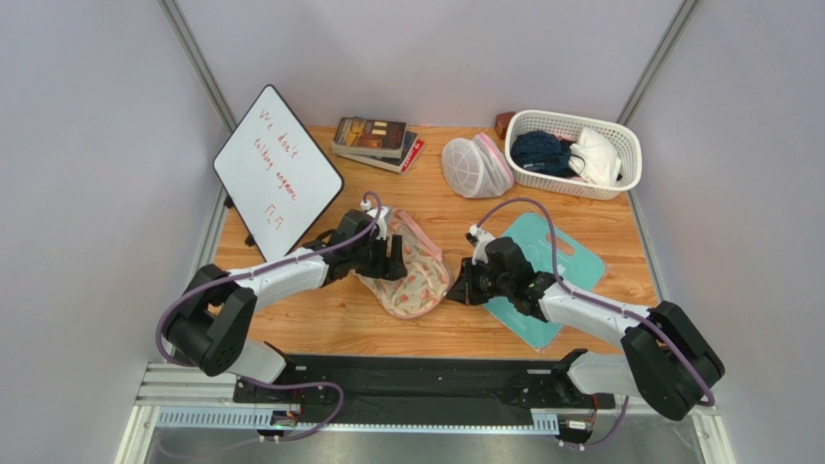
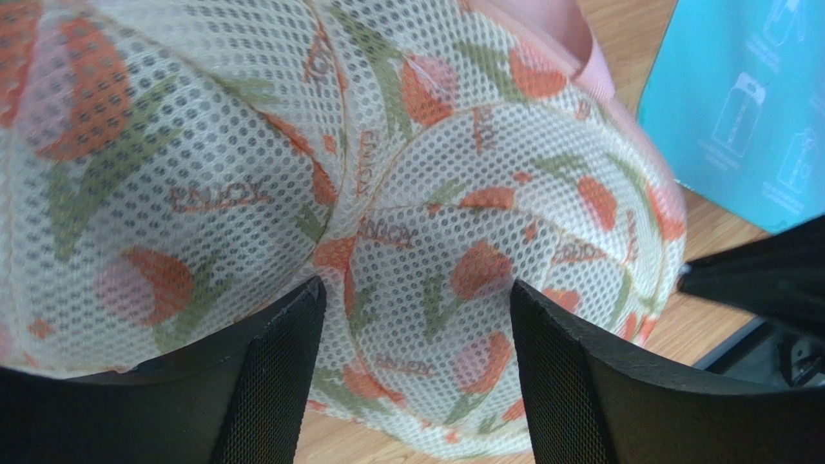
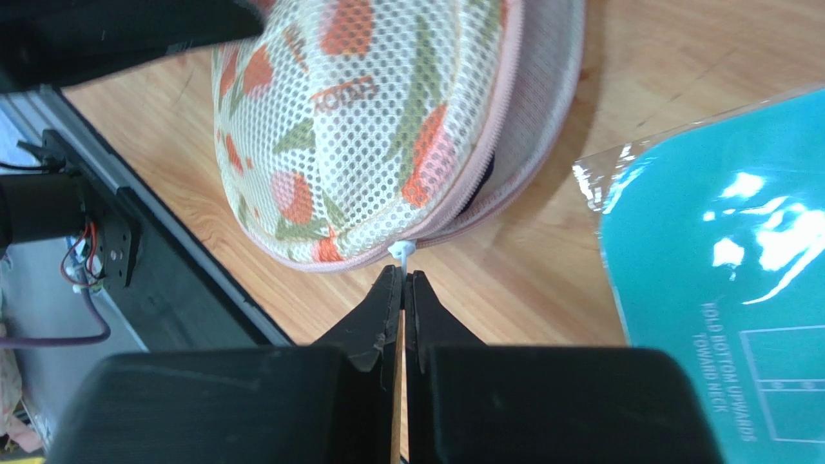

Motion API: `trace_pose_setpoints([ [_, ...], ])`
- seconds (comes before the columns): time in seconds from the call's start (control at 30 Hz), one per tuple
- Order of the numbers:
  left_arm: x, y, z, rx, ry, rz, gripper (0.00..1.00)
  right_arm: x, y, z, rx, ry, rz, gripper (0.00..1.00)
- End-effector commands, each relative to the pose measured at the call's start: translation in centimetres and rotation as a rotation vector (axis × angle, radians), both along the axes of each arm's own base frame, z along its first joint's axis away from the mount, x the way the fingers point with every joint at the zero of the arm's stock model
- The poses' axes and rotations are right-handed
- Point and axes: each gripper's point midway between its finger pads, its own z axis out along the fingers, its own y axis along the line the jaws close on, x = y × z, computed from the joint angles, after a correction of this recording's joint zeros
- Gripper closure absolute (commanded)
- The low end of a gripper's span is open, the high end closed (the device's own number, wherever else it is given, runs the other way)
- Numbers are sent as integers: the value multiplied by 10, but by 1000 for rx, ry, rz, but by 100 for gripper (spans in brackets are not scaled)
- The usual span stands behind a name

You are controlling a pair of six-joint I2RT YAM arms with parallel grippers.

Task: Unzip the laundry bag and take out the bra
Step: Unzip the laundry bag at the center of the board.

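Note:
The laundry bag (image 1: 412,275) (image 2: 436,193) (image 3: 368,116), cream mesh with orange flowers and pink edging, lies in the middle of the wooden table. My left gripper (image 1: 387,259) (image 2: 416,300) is open, its two fingers spread wide against the bag's left lobe, with mesh bulging between them. At the bag's right edge my right gripper (image 1: 463,285) (image 3: 402,275) is shut on the small white zipper pull (image 3: 401,252). A dark gap shows along the zip just beyond the pull. The bra is hidden.
A teal folding board (image 1: 557,266) (image 3: 717,290) lies under my right arm, close to the bag. At the back stand a white mesh dome bag (image 1: 474,167), a white basket (image 1: 620,174) of clothes, books (image 1: 376,142) and a whiteboard (image 1: 276,174). The black rail (image 3: 165,280) marks the near edge.

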Motion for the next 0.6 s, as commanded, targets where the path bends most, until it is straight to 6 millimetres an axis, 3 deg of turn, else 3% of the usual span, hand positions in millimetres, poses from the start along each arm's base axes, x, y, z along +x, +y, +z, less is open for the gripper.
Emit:
trace_pose_setpoints([
  [0.0, -22, 2, -5, -7, -1, -21, 24, 34, -3, 17, 6, -77, -28, 100],
  [0.2, -43, -8, 9, -18, -25, -67, 24, 60, -17, 19, -16, -79, -52, 100],
  [0.33, -50, -21, 38, -64, -69, -106, 24, 71, -21, 13, -45, -73, -40, 100],
  [0.5, -39, -37, 83, -113, -159, -132, 23, 77, -23, 11, -55, -73, -15, 100],
  [0.57, -31, -43, 82, -100, -168, -142, 23, 77, -22, 8, -57, -66, -6, 100],
])
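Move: The left hand's open fingers are down on the laundry bag, whose middle lies about 3 cm ahead and 2 cm to the right; the zip pull is some 11 cm to its right and 4 cm nearer the base. The right hand already holds that pull at the bag's right corner: bag middle about 7 cm ahead and 9 cm left, pink strap 15 cm ahead and 6 cm left, teal folder's middle 17 cm right and 4 cm ahead. Still pinching the zip pull, the right hand drags it and the bag's corner about 7 cm forward and a little to the right, easing off at the end. Meanwhile the left hand, open fingertips pressing on the mesh, draws the bag back towards the base some 5 cm, then comes free, rising about 5 cm and edging right. ##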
